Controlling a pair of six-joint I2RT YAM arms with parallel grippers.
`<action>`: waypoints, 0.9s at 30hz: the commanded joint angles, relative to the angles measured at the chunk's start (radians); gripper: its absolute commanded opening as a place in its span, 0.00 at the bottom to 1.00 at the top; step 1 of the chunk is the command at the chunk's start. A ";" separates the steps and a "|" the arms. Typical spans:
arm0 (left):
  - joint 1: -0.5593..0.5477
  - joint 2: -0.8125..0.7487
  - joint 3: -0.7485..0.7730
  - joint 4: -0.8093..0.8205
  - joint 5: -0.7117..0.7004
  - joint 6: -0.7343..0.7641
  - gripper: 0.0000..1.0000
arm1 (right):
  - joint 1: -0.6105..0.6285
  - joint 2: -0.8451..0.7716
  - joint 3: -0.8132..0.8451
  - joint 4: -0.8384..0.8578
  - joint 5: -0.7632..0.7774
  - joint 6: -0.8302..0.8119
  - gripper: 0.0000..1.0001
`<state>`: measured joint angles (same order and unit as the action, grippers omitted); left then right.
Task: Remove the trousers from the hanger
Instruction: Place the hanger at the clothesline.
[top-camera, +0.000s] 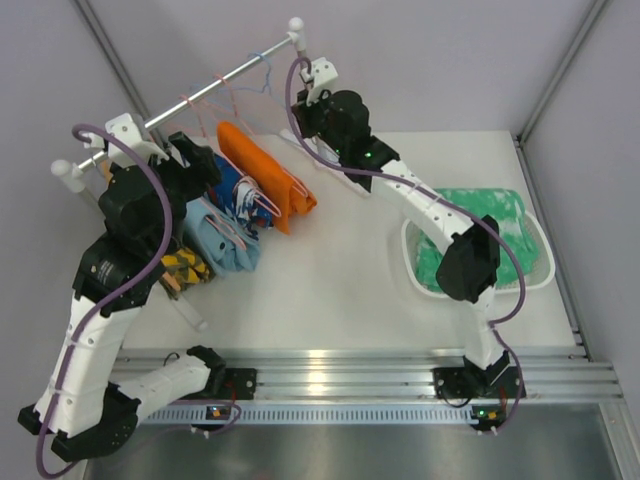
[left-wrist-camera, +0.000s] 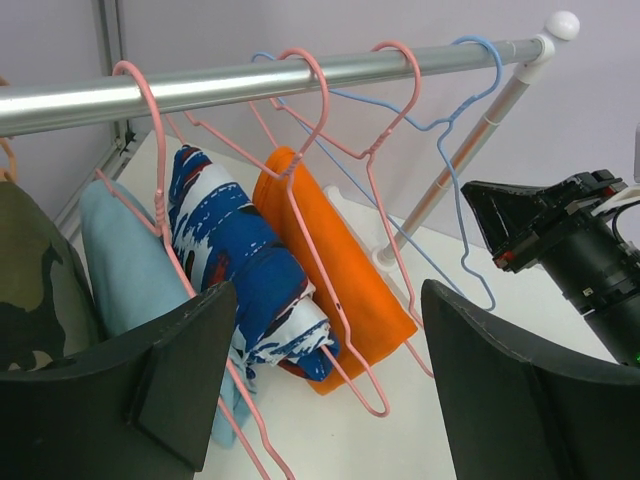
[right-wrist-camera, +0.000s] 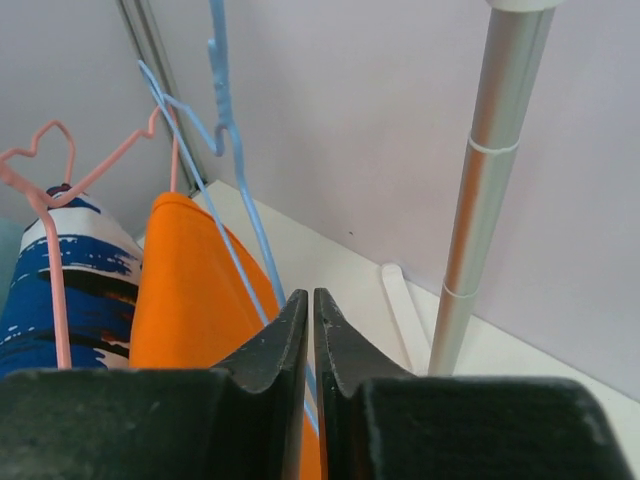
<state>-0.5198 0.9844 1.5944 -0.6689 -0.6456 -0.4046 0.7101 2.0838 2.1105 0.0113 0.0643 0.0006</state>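
Note:
Four pairs of trousers hang on pink hangers from the rail (top-camera: 215, 85): orange (top-camera: 265, 175), blue-and-white patterned (top-camera: 245, 195), light blue (top-camera: 215, 240) and camouflage (top-camera: 185, 265). A mint green pair (top-camera: 480, 240) lies in the white basket. An empty blue hanger (left-wrist-camera: 470, 120) hangs at the rail's right end. My right gripper (right-wrist-camera: 313, 300) is shut, with the blue hanger's wire (right-wrist-camera: 225, 120) running into its tips, beside the orange trousers (right-wrist-camera: 190, 280). My left gripper (left-wrist-camera: 330, 300) stands open in front of the patterned trousers (left-wrist-camera: 230, 240) and the orange trousers (left-wrist-camera: 340, 270), touching neither.
The white basket (top-camera: 545, 275) sits at the right of the table. The rail's upright post (right-wrist-camera: 490, 180) stands just right of my right gripper, with its white foot on the table. A grey wall runs close behind the rail.

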 joint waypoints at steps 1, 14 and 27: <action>0.001 -0.012 -0.007 0.000 -0.020 0.020 0.80 | -0.015 0.016 0.055 0.016 0.016 0.042 0.05; 0.003 -0.010 -0.017 0.000 -0.002 0.035 0.80 | -0.044 -0.021 0.039 -0.008 -0.011 0.073 0.47; 0.001 -0.006 -0.036 0.003 0.020 0.033 0.80 | -0.049 -0.093 0.009 0.019 -0.141 0.122 0.53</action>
<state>-0.5198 0.9844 1.5604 -0.6750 -0.6403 -0.3893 0.6491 2.0632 2.1075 -0.0074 -0.0372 0.1009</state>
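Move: The blue hanger hooks over the rail, its near side wire at the right fingertips; its middle is about 5 cm to the right hand's left, 2 cm ahead and 4 cm higher. The end post's top stands some 9 cm ahead, 3 cm right and 14 cm up; the nearest pink hanger is 11 cm left, 3 cm back and 4 cm up; the orange trousers lie 8 cm left, 4 cm back and 17 cm below. From the left hand the blue hanger is about 24 cm ahead, 10 cm right and 5 cm lower. The right fingers, nearly shut at the blue hanger's near side wire, close a touch more, then spread to about half open and let go of the wire. Meanwhile the hand eases about 2 cm right and a little forward and down, then turns back and rises about 2 cm beside the hanger, tilting some 5 degrees. The open left hand sinks about 1.5 cm, touching nothing. ##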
